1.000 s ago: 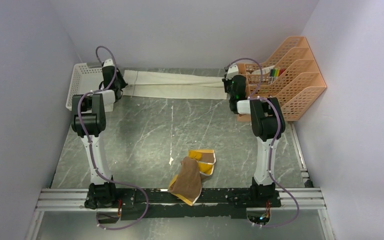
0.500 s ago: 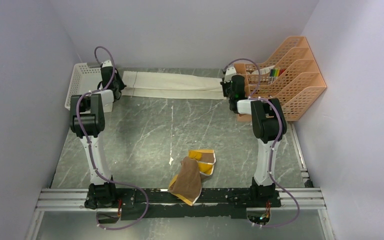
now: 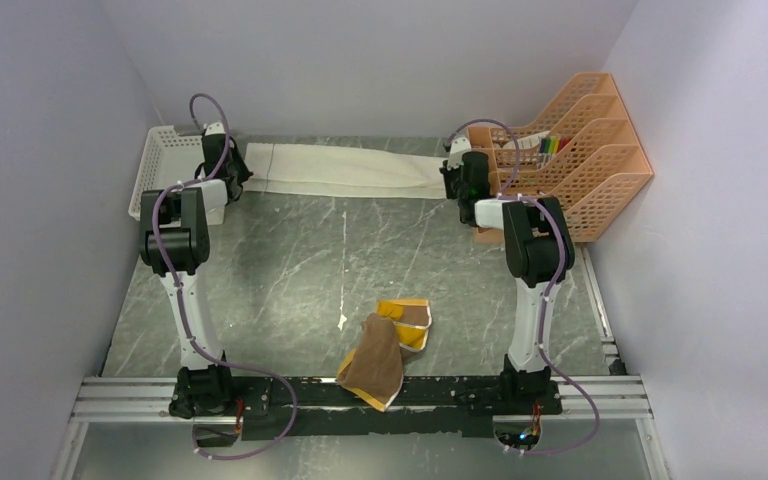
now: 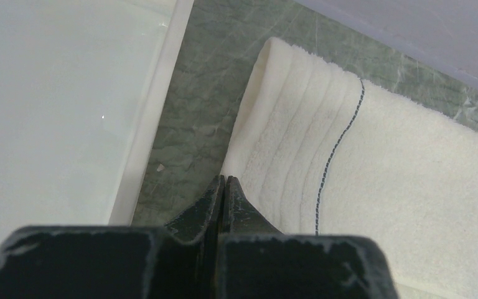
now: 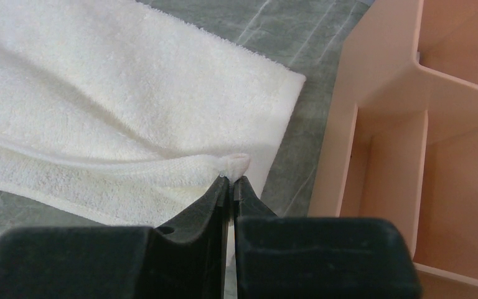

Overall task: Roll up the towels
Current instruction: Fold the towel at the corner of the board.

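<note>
The cream-white towel (image 3: 340,170) lies folded into a long strip along the table's far edge. My left gripper (image 3: 241,176) sits at its left end, my right gripper (image 3: 450,181) at its right end. In the left wrist view the left gripper (image 4: 224,179) is shut, and the cream towel's (image 4: 379,156) ribbed edge runs down into its tips. In the right wrist view the right gripper (image 5: 231,179) is shut on a corner of the cream towel (image 5: 131,93), a nub of cloth poking out past the tips. The brown towel (image 3: 385,345), mustard-yellow side partly showing, lies crumpled near the front rail, with neither gripper near it.
A white plastic basket (image 3: 165,165) (image 4: 56,93) stands just left of the left gripper. An orange file rack (image 3: 580,160) (image 5: 423,124) stands close on the right of the right gripper. Walls close in the back and both sides.
Both grippers have crept a little toward the front rail with the cream towel's ends. The right one has shifted slightly more. The brown towel has not moved.
</note>
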`<state>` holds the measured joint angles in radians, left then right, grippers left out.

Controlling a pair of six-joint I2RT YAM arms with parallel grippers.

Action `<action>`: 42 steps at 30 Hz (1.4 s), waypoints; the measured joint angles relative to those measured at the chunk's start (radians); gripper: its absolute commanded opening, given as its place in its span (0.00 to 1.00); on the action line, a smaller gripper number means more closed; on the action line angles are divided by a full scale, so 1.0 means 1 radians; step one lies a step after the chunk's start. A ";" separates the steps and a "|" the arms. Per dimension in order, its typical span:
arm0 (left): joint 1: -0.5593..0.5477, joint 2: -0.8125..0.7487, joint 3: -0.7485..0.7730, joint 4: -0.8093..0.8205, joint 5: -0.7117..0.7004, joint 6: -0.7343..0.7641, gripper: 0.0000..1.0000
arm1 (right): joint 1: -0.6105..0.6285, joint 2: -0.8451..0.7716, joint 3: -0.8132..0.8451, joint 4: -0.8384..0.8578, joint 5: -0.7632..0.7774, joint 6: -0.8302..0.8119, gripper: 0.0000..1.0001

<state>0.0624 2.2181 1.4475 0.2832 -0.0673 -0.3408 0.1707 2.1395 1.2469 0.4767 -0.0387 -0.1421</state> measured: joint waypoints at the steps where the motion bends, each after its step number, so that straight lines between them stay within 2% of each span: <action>1: 0.000 0.000 0.000 0.000 0.000 0.000 0.07 | 0.000 -0.004 -0.001 -0.003 0.000 0.001 0.04; 17: 0.005 -0.058 -0.047 -0.003 0.000 -0.031 0.07 | 0.000 -0.065 -0.050 -0.021 0.000 0.003 0.06; 20: 0.005 -0.062 -0.051 -0.002 0.000 -0.035 0.09 | 0.001 -0.065 -0.052 -0.024 0.000 0.004 0.13; 24: 0.007 -0.062 -0.060 -0.006 0.007 -0.038 0.36 | 0.001 -0.072 -0.064 -0.028 0.008 0.011 0.36; 28: 0.010 -0.062 -0.060 -0.013 0.031 -0.040 0.51 | 0.001 -0.093 -0.085 -0.029 0.028 0.019 0.46; 36: 0.011 -0.081 -0.061 -0.029 0.064 -0.042 0.54 | 0.001 -0.215 -0.178 0.072 0.026 0.046 0.53; 42: 0.011 -0.109 -0.036 -0.034 0.123 -0.037 0.46 | 0.001 -0.258 -0.179 0.143 -0.024 0.086 0.57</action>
<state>0.0738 2.1094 1.4113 0.2493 0.0555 -0.3782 0.1715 1.8816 1.0683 0.6193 -0.0628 -0.0563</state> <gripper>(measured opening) 0.497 0.569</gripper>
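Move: My left hand has the towel's upper layer pinched by its left end. The under layer's near left corner is about 4 cm back, 1 cm to the left and 2 cm below, and the white basket's middle is some 16 cm left, level ahead. My right hand holds the upper layer's near edge at the right end. The near right corner is about 3 cm back, straight in line and 2 cm down, and the orange rack is roughly 25 cm right and 6 cm ahead. I draw both pinched ends of the upper layer back towards the towel's near edge, about 2 cm each, with a small lift and a settle down again. Then both hands open and let the cloth go. My right hand climbs clear, ending nearly 10 cm higher with its fingertips tilting up; my left rises about 4 cm, easing a little to the right. ##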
